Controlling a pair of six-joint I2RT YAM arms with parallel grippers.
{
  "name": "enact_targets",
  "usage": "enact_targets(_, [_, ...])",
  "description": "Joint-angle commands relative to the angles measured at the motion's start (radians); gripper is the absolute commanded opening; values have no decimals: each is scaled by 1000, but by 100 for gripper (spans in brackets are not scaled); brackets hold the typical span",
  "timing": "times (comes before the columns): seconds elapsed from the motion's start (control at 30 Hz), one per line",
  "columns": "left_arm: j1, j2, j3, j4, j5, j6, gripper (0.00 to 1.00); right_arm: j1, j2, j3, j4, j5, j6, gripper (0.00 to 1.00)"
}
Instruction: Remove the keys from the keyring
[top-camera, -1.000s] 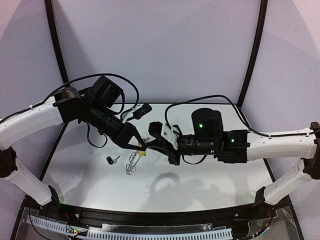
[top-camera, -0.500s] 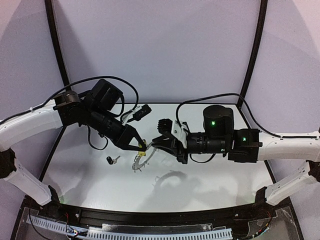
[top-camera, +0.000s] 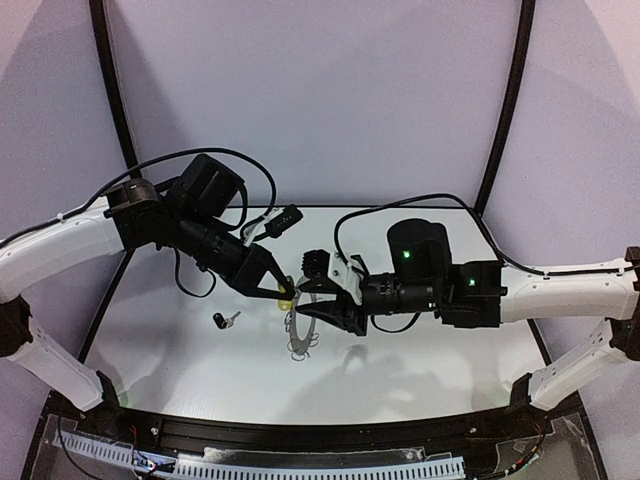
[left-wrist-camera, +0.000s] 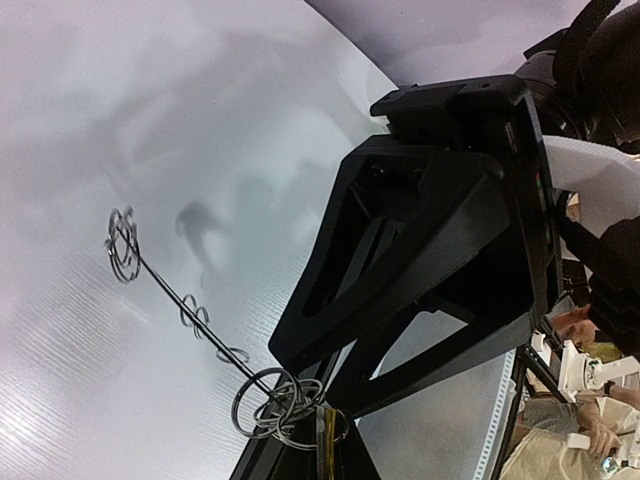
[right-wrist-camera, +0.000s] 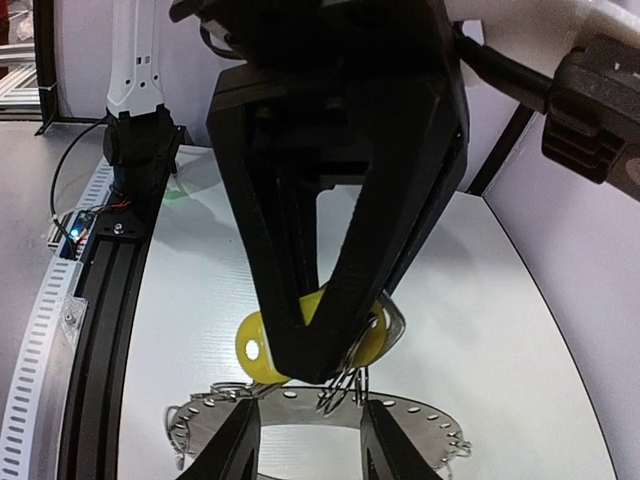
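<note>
My left gripper (top-camera: 283, 292) is shut on the yellow-headed key (top-camera: 287, 298), held above the table. In the right wrist view its black fingers (right-wrist-camera: 330, 250) pinch the yellow key (right-wrist-camera: 258, 350). The keyring (right-wrist-camera: 420, 412), a flat grey hoop with holes, hangs from that key by thin wire loops (right-wrist-camera: 345, 385). My right gripper (right-wrist-camera: 312, 440) is open, its two tips in front of the hoop's band and not touching it. From the left wrist, the keyring (left-wrist-camera: 190, 310) shows edge-on. From above, the keyring (top-camera: 303, 338) dangles under my left gripper. A black-headed key (top-camera: 221, 320) lies on the table to the left.
A small black camera on the left arm's wrist sits above the white table (top-camera: 430, 350). A black rail (top-camera: 300, 435) runs along the near edge. The left arm's cable (top-camera: 195, 285) loops over the table's left side.
My right gripper was shut on the keyring half a second ago and has opened and let it go. The hoop now hangs from the yellow key, which the left gripper still grips.
</note>
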Motion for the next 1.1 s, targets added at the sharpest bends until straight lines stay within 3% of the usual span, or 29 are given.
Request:
enact_targets(0.0, [-4,-30,12,39,26,-18,1,11,6,-6,72,-13,35,35])
enact_targets(0.87, [-4,-40,8,43,111,11,1,11,63,20,172,79,6,14])
enact_targets(0.97, [-4,-39,9,41,111,17,1,10,65,24,175,73,-1,1])
enact_targets(1.07, [-4,-39,9,38,93,23,1,11,63,31,157,64,-2,0])
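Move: The small wire rings hanging by the left fingertips, where the keyring joins the yellow tag, lie about 2 cm to the right gripper's left and 1 cm ahead, level with it. The yellow tag, pinched in the left fingers, is some 3 cm to its left and level front to back; the grey ring plate dangles straight below, its middle about 7 cm down. From the left hand, the wire rings lie 1 cm to the right and 1 cm below. Keep the yellow tag pinched in the left gripper, letting that hand ease back and up about 1 cm near the end. Bring the part-open right gripper about 2 cm forward and to its left, into the small wire rings just under the left fingertips, narrowing its fingers on the way and shutting them there to pinch the wire. ##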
